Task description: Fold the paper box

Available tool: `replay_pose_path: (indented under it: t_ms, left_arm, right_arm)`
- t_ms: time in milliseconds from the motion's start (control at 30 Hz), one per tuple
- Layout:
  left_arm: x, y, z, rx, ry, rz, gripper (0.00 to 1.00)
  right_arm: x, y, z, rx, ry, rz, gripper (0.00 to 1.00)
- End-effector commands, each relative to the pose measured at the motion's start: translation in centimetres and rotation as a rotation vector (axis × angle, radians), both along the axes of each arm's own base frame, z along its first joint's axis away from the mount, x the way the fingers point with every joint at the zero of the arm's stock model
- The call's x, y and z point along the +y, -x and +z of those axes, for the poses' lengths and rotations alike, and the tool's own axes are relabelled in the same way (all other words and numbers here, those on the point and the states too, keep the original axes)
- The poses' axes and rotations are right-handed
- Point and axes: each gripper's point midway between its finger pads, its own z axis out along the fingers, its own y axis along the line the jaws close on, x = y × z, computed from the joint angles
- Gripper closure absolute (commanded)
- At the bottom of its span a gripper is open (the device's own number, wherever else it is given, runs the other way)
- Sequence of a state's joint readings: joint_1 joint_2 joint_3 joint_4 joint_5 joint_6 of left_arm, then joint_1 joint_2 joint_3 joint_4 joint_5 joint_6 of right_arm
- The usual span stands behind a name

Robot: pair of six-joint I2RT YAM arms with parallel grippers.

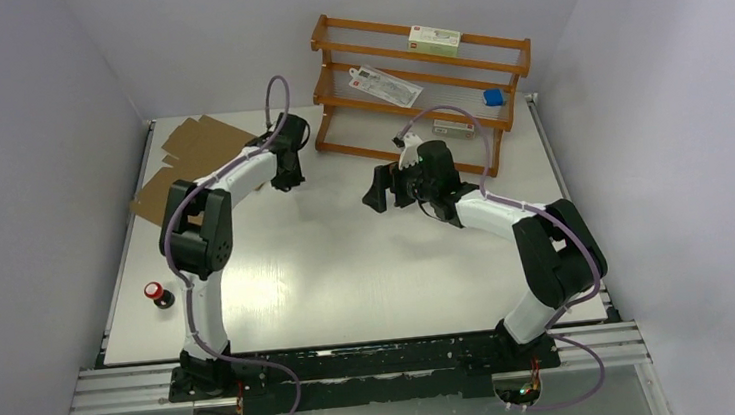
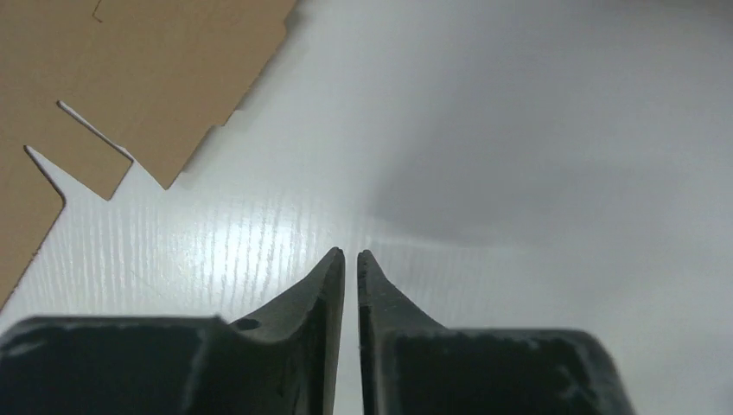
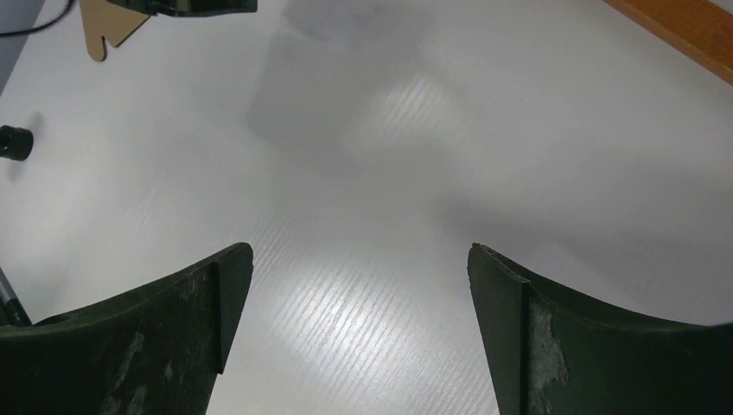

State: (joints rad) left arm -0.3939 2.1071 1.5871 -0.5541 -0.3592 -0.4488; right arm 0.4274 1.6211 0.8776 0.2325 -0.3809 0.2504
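Observation:
The paper box point(image 1: 189, 158) is a flat brown cardboard sheet with flaps and notches, lying at the table's far left corner. In the left wrist view its notched edge point(image 2: 147, 95) fills the upper left. My left gripper point(image 1: 286, 179) hangs just right of the sheet; in the left wrist view it point(image 2: 351, 255) is shut, with only a hairline gap and nothing between the fingers. My right gripper point(image 1: 380, 188) sits mid-table in front of the rack, and in its own view it point(image 3: 359, 259) stands wide open over bare table.
A wooden rack point(image 1: 423, 87) stands at the back right, holding a small printed carton point(image 1: 434, 39), a packet point(image 1: 385, 83) and a blue item point(image 1: 494, 98). A red-topped black knob point(image 1: 158, 294) sits near the left edge of the white table point(image 1: 350, 279).

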Motion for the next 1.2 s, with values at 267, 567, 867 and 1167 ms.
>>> replay_pose_path:
  t_ms: [267,567,867,1167]
  left_arm:
    - [9.0,-3.2,6.1,-0.141,0.154,0.141,0.23]
    - [17.5,-2.4,3.0,-0.097,0.230,0.327,0.11]
    - [16.8,0.3,-0.5,0.022,0.280,0.331,0.12]
    - [15.8,3.1,-2.4,0.079,0.320,0.336,0.11]
  right_arm:
    - [0.4,0.6,0.1,-0.011,-0.007,0.020,0.00]
    - [0.5,0.6,-0.3,-0.001,-0.008,0.028,0.00]
    - [0.5,0.6,0.1,-0.009,-0.014,0.029,0.00]
    - [0.4,0.7,0.8,-0.027,-0.018,0.027,0.00]
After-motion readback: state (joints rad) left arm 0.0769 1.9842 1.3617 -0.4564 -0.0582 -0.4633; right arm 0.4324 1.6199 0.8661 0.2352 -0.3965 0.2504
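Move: The flat paper box's middle is about 18 cm left of the left hand, 5 cm farther out and 2 cm below. From that hand, the red-capped bottle stands some 31 cm left and 23 cm back, and the wooden rack about 32 cm right and 13 cm ahead. From the right hand, the box lies roughly 41 cm left, 10 cm ahead and 9 cm below. Opening wide, the left hand lifts 5 cm, swings about 17 left, then sinks to the box's near edge. ##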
